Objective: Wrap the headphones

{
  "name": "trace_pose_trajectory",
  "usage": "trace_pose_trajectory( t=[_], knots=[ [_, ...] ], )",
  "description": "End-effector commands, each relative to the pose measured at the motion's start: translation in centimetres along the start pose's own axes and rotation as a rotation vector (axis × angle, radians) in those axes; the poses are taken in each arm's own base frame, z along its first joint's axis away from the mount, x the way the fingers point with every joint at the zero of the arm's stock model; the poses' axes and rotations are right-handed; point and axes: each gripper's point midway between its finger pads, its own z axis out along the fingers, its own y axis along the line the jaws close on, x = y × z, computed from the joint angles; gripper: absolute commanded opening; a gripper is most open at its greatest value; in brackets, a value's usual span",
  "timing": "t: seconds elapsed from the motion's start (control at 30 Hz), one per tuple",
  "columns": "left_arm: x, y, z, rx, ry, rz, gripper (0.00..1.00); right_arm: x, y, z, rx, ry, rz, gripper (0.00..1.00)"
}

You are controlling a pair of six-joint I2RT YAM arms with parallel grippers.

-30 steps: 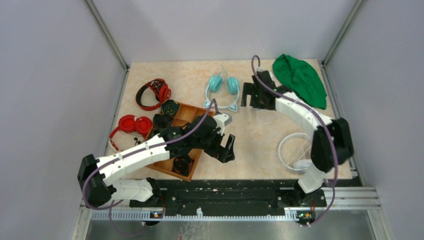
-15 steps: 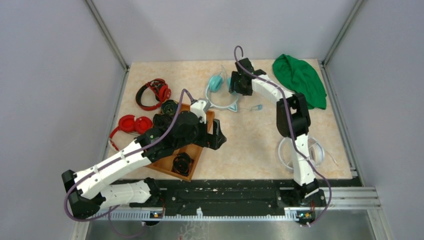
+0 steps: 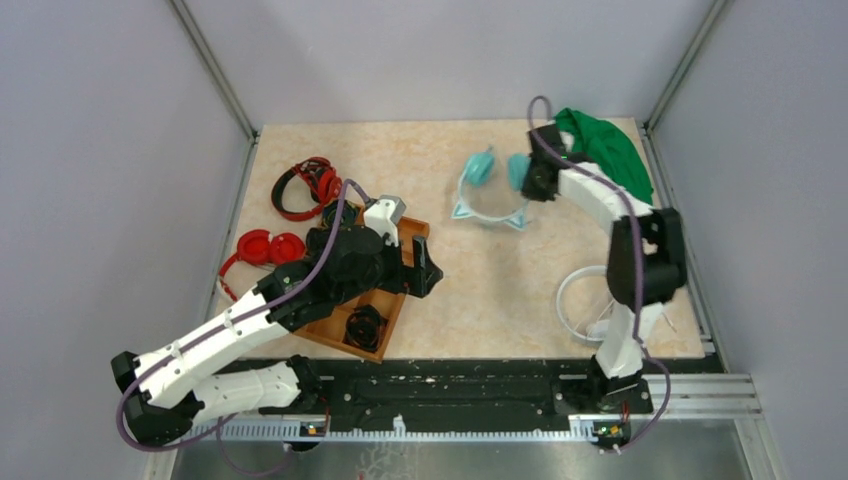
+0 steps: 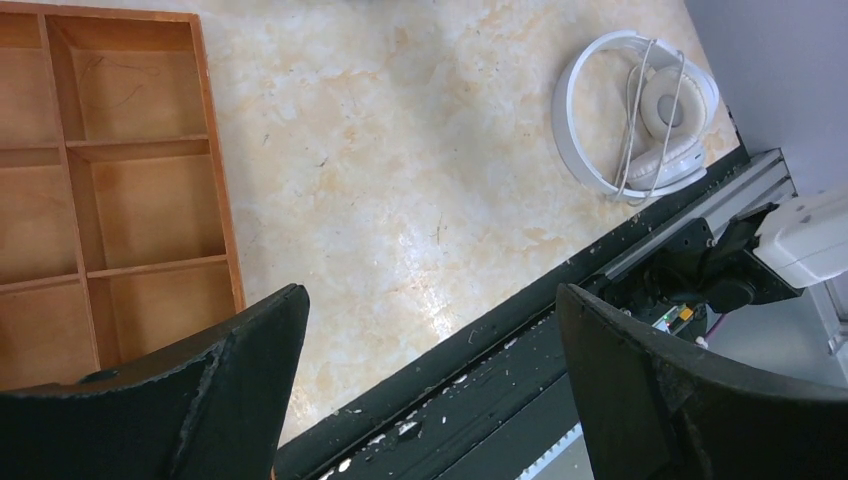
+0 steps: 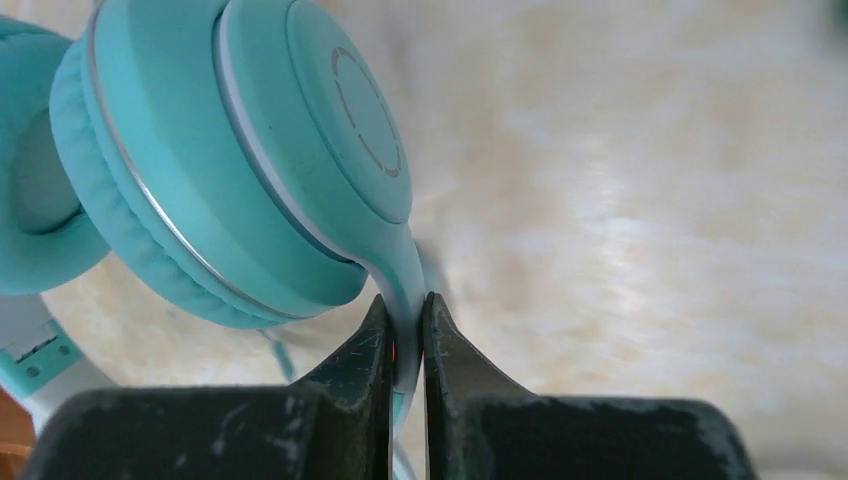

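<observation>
The teal headphones (image 3: 488,190) hang from my right gripper over the back middle of the table, their pale headband with two cat ears toward the near side. My right gripper (image 3: 535,180) is at their right ear cup. In the right wrist view the right gripper (image 5: 405,325) is shut on the thin teal arm just below an ear cup of the headphones (image 5: 250,150). A thin pale cable trails under the cup. My left gripper (image 3: 425,270) hangs over the right edge of the wooden tray. Seen from its own wrist camera, the left gripper (image 4: 430,295) is open and holds nothing.
A wooden divided tray (image 3: 395,325) (image 4: 215,150) holds black coiled items (image 3: 365,325). Two red headphones (image 3: 310,185) (image 3: 265,248) lie at the left. White headphones (image 3: 590,300) (image 4: 630,110) lie near the right arm's base. A green cloth (image 3: 605,150) sits back right.
My right gripper shut on the teal headphones and carried them to the right. The left arm drew back a little toward the tray, its gripper still open.
</observation>
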Motion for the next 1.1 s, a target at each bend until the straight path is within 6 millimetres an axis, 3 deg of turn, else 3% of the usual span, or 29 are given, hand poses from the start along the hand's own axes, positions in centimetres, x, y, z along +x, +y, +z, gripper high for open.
trace_pose_trajectory(
  t=[0.0,0.13,0.27,0.43,0.6,0.7,0.73,0.83,0.9,1.0,1.07],
  knots=[
    [-0.4,0.0,0.3,0.001,-0.031,-0.014,0.99,-10.3,-6.0,-11.0,-0.032,-0.407,0.188,0.0],
    [-0.1,-0.5,1.3,0.024,-0.012,0.011,0.99,-10.4,-9.4,-16.2,0.036,-0.549,0.214,0.0],
    [-0.4,-1.0,1.5,0.044,-0.022,0.019,0.99,-10.9,-10.7,-19.3,0.052,-0.634,0.24,0.0],
    [-0.8,-0.9,1.3,0.04,-0.035,0.027,0.99,-12.0,-10.4,-20.5,0.034,-0.674,0.23,0.0],
    [-1.0,-0.3,0.6,0.013,-0.057,0.017,0.99,-10.9,-7.8,-19.8,-0.109,-0.608,0.271,0.0],
    [-1.7,1.0,0.0,-0.047,-0.102,-0.024,0.99,-7.3,-5.5,-18.9,-0.125,-0.508,0.31,0.0],
    [-1.8,1.7,-0.2,-0.084,-0.116,-0.044,0.99,-5.2,-3.4,-18.9,-0.142,-0.482,0.284,0.0],
    [-2.3,3.5,-1.1,-0.176,-0.162,-0.089,0.99,1.1,-1.4,-17.8,-0.125,-0.38,0.349,0.0],
    [-2.6,4.2,-1.5,-0.214,-0.179,-0.092,0.98,5.6,-1.6,-16.7,-0.101,-0.328,0.452,0.0],
    [-2.5,5.3,-1.7,-0.289,-0.174,-0.124,0.97,10.6,-1.7,-16.9,-0.083,-0.423,0.546,0.0],
    [-2.0,5.8,-1.1,-0.322,-0.158,-0.126,0.97,13.8,-2.9,-15.5,-0.019,-0.357,0.616,0.0]
  ],
)
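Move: The right hand already pinches the teal headphones low by their right ear cup, their middle about 9 cm to its left; the open table they are being brought over lies roughly 22 cm back, 12 cm left and 6 cm below. The wooden tray is some 40 cm left and 20 cm back, the white headphones 25 cm back and 15 cm right, the green cloth 9 cm ahead and 18 cm right. From the left hand the teal headphones lie about 27 cm ahead, 17 cm right and 18 cm below. Keeping its pinch by the ear cup, the right hand first swings the teal headphones up about 19 cm and 13 cm to the right, fingers tipping up some 30 degrees, pauses briefly, then sweeps back, left and down to the open table between tray and white headphones, tipping part of the way down again. Late on, the wide-open left hand shifts about 5 cm left and turns 15 degrees counter-clockwise, touching nothing. ##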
